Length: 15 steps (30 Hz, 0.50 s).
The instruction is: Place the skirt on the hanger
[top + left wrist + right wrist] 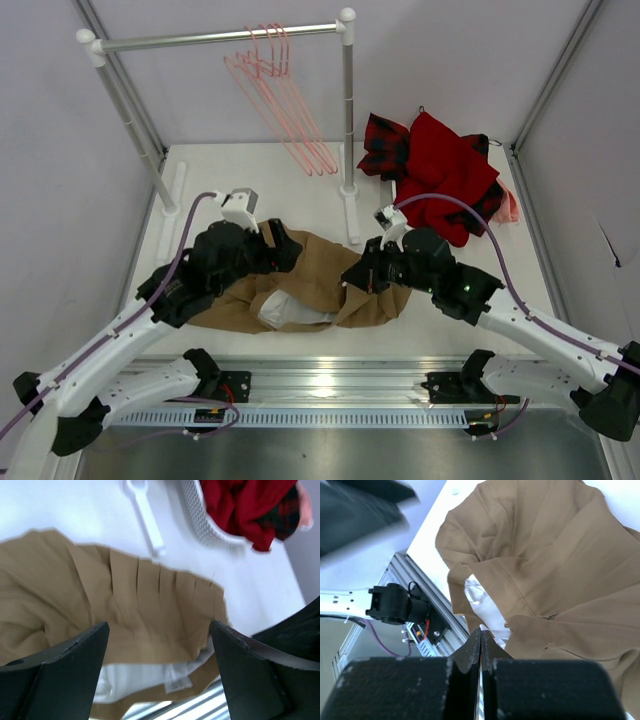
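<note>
The tan skirt lies crumpled on the white table between both arms, its pale lining showing at the near side. My left gripper hovers over the skirt's left part. In the left wrist view its jaws stand wide open above the pleats, holding nothing. My right gripper sits at the skirt's right edge. In the right wrist view it is shut, with the white lining by the waistband drawn up into its tips. Several pink hangers hang on the rack rail.
The rack stands at the back, its white foot near the skirt. A red garment and plaid cloth are piled at the back right in a white basket. An aluminium rail runs along the near edge.
</note>
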Motion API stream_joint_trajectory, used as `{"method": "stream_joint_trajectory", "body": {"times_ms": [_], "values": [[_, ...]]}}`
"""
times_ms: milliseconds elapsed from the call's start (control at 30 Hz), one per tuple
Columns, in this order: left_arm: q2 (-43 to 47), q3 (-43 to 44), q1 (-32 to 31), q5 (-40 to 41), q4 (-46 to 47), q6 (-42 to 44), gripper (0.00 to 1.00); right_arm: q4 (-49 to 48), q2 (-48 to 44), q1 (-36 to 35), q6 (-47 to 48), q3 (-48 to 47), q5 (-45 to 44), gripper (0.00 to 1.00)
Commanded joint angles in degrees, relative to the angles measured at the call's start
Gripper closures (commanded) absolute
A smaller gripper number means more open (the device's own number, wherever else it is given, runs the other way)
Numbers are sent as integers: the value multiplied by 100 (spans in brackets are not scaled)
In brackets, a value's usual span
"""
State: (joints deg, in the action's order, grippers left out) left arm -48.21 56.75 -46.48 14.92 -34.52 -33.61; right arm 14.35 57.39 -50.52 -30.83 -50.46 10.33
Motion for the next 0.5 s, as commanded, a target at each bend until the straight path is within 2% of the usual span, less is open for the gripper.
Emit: {"method": "stream_joint_trajectory", "body": {"times_ms": [0,167,333,467], "values": [[-302,1054,77,714,244,-15,10,-160,-298,86,-98,167,-101,100],[-1390,2145,586,986,96,56,11,-47,-596,157,-265,378,-434,100],[-2622,4015,1263,1021,-308,73,15,164,-773,271,-415,475,-804,100],[-3632,5055,1334,1478,-538,275,17,130,-834,350,-529,528,-708,100]]}}
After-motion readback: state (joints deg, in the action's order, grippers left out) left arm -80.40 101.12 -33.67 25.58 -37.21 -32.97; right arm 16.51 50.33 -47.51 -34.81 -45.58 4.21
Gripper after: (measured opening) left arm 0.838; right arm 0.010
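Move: The left hand, open and empty, hovers over the skirt, whose middle lies some 13 cm below it and barely 2 cm farther out. The near ends of the hangers are about 25 cm ahead, 7 cm to the right and 7 cm above; the rack's right post foot stands 23 cm ahead, 15 cm right, on the table 13 cm below. From the shut right hand the hanger ends are about 29 cm ahead, 3 cm left and 9 cm higher. The left hand leaves the air above the skirt and swings about 15 cm forward and just as far up towards the near ends of the hangers, gathering speed, fingers staying wide open and the wrist turning some 25 degrees counter-clockwise while the fingertips lift a little. The right hand, still shut, eases nearly 4 cm to its right above the skirt and turns slightly clockwise, with no hold on the cloth to be seen. ##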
